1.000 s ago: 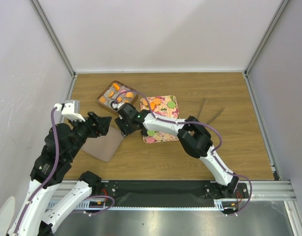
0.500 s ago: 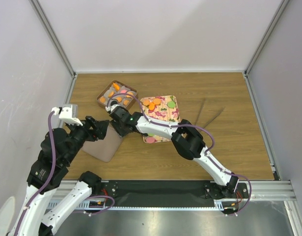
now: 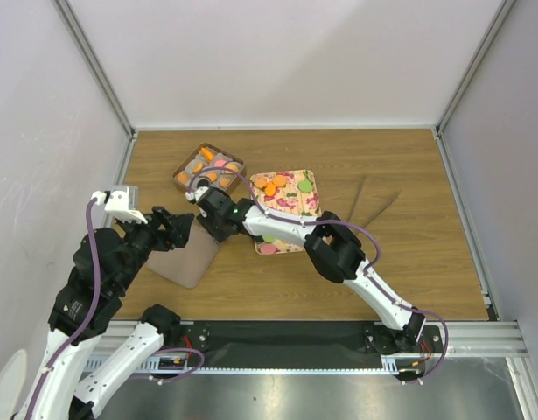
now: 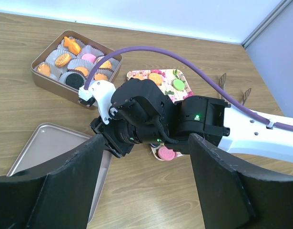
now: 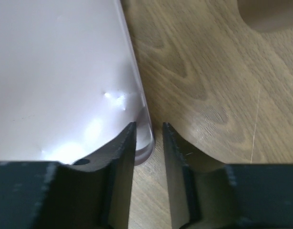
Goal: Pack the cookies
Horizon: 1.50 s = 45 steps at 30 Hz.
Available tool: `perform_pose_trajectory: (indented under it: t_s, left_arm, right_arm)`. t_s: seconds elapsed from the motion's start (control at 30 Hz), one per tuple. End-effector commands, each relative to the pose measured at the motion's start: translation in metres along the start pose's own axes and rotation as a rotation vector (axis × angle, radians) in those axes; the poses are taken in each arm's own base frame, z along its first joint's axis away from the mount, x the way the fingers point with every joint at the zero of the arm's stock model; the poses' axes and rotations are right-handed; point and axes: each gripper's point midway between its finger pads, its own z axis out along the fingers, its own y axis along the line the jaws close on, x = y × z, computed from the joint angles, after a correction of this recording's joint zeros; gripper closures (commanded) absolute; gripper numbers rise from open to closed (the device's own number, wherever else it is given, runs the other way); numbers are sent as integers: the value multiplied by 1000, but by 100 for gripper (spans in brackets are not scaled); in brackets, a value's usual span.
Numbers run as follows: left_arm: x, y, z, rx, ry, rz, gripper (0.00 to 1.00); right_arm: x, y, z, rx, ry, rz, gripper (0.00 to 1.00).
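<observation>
Orange, pink and black cookies (image 4: 63, 59) lie in paper cups in the brown box (image 3: 178, 175). More cookies (image 3: 273, 184), orange, green and pink, sit on the floral tray (image 3: 290, 207); a pink one (image 4: 165, 154) shows at its near end. The flat brown lid (image 3: 185, 258) lies left of the tray. My right gripper (image 5: 148, 126) straddles the rim of the lid's corner (image 5: 142, 107): one finger is over the lid's inside, the other outside over the wood, and a gap remains beside the rim. My left gripper (image 4: 147, 140) hovers wide open and empty, above the wood just left of the right wrist.
Two thin dark sticks (image 3: 373, 206) lie on the wood right of the tray. The right arm (image 3: 338, 249) stretches across the table's middle. Grey walls close in the left, back and right sides.
The right gripper is still at the lid's corner and its jaws have narrowed around the rim. The left gripper has drawn back slightly toward the left.
</observation>
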Motion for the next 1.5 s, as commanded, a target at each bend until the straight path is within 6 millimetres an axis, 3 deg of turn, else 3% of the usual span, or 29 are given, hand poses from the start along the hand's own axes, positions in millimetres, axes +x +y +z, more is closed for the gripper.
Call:
perform_pose_trajectory:
  t_s: [0.0,0.17,0.43,0.53,0.63,0.67,0.77,1.0,1.1,1.4,1.47]
  left_arm:
    - [-5,2,2,-13,-26,3,22]
    - [-9,3,3,-23,-38,-4,22]
    - [-20,4,0,-36,-72,-18,21]
    - [-23,3,-1,-35,-79,-23,21]
    - [-29,3,-4,-40,-94,-29,21]
    - [-30,3,-5,-43,-99,-28,20]
    - [-33,2,-5,-40,-107,-35,20]
    - [-23,-4,8,-13,-73,-54,17]
    - [-19,-9,17,-2,-51,-68,17]
    - [-4,-24,50,45,64,-111,18]
    - [-1,-37,57,133,99,-146,20]
  right_arm:
    - [-10,8,1,-51,-40,-59,67]
    - [-7,2,2,-19,-28,-85,77]
    - [-13,-4,-18,15,-43,-58,100]
    - [-18,-6,-27,17,-53,-37,100]
    - [-26,-13,-44,38,-73,-15,100]
    - [-37,-14,-59,37,-103,-7,100]
    - [-37,-21,-74,30,-122,26,100]
    - [-44,-40,-131,61,-183,102,100]
    - [-36,-56,-144,88,-186,166,100]
    - [-25,-121,-214,157,-295,407,100]
    - [-27,-129,-234,174,-339,429,100]
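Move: The right hand hovers just above the table with its half-open fingers at the far right corner of the lid. The lid's middle is about 9 cm to its left, 5 cm back and 1 cm lower. The cookie box stands some 17 cm ahead and 3 cm left, about level in height, and the floral tray about 18 cm right, 6 cm ahead and 1 cm lower. From the left hand the lid lies roughly 6 cm ahead, 5 cm left and 31 cm below. Pinching the lid at its far right corner, the right fingers close fully. The hand then carries the lid about 18 cm to the right and 13 cm up until it is over the floral tray, turning some 25 degrees clockwise. Late on, the left hand, fingers still wide open, eases about 5 cm forward and right. ##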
